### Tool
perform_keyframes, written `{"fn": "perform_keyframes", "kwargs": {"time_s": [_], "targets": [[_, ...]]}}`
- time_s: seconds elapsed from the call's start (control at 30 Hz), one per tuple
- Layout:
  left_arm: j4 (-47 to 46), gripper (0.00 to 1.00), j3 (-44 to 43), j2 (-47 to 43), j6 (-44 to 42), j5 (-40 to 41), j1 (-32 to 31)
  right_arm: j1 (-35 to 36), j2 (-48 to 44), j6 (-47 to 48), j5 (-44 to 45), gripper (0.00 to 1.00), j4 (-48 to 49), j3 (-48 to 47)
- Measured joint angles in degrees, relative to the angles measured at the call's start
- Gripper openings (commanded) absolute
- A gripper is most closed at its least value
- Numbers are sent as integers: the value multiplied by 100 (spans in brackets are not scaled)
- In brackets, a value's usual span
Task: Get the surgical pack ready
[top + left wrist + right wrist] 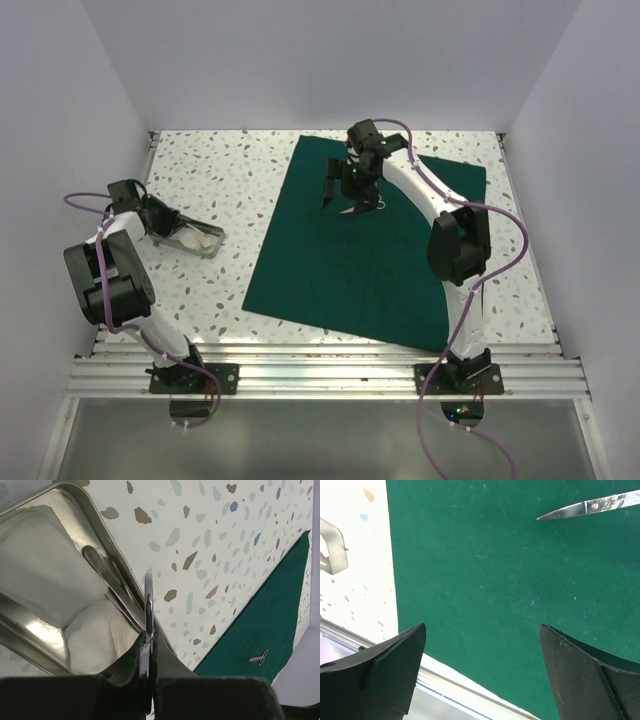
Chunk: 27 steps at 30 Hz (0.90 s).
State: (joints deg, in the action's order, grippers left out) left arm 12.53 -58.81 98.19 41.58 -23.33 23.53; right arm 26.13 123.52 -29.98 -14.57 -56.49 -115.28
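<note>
The dark green drape [340, 270] lies spread flat on the speckled table. It also shows in the left wrist view [270, 625] and the right wrist view [485, 555]. Steel scissors [358, 208] lie on the drape's far part [258, 657]; their blade tip shows in the right wrist view [590, 506]. My right gripper [350, 195] hovers over the scissors, open and empty [482, 626]. My left gripper [165, 228] is shut on a thin metal instrument over the metal tray [107, 530] [148, 645]. The tray holds white gauze [40, 555] and forceps [117, 592].
The tray [218, 238] sits on bare table left of the drape, and its corner shows in the right wrist view [331, 545]. An aluminium rail [320, 365] runs along the near edge. White walls close in the table's left, right and back.
</note>
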Motion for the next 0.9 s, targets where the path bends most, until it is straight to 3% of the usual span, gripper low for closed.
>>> {"fn": "perform_keyframes", "kwargs": {"time_s": [0.17,0.37,0.57,0.67,0.9], "targets": [[-2,7,48,52,114,109,11,-15,20,-22,-15,99,2,0],[-4,8,48,164,186,146,57,-15,131,-118,-24,99,-7,-57],[2,22,48,201,232,229,85,-17,212,-157,-42,99,-13,-83],[17,34,46,201,227,282,87,-20,214,-267,-24,99,-15,-83],[96,39,48,197,232,367,92,-153,398,-1329,323,98,-35,-87]]}}
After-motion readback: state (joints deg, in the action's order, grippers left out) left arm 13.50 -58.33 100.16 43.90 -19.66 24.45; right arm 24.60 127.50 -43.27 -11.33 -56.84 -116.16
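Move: The tray's middle is about 4 cm right of the left gripper, 2 cm back and 5 cm below. In it the gauze lies roughly 3 cm back and 1 cm left of the gripper, the tweezers level with it and some 2 cm right. For the open right gripper, the scissors lie around 4 cm ahead, 4 cm to its right and 11 cm down on the green cloth. Bring the left gripper, still pinching the clamp, about 2 cm down into the tray, easing slightly left and back, then part its fingers to a bit over a third and let go of the clamp. Meanwhile lower the wide-open right gripper some 3 cm towards the scissors, late on easing forward and a little right while turning clockwise about 15 degrees. ##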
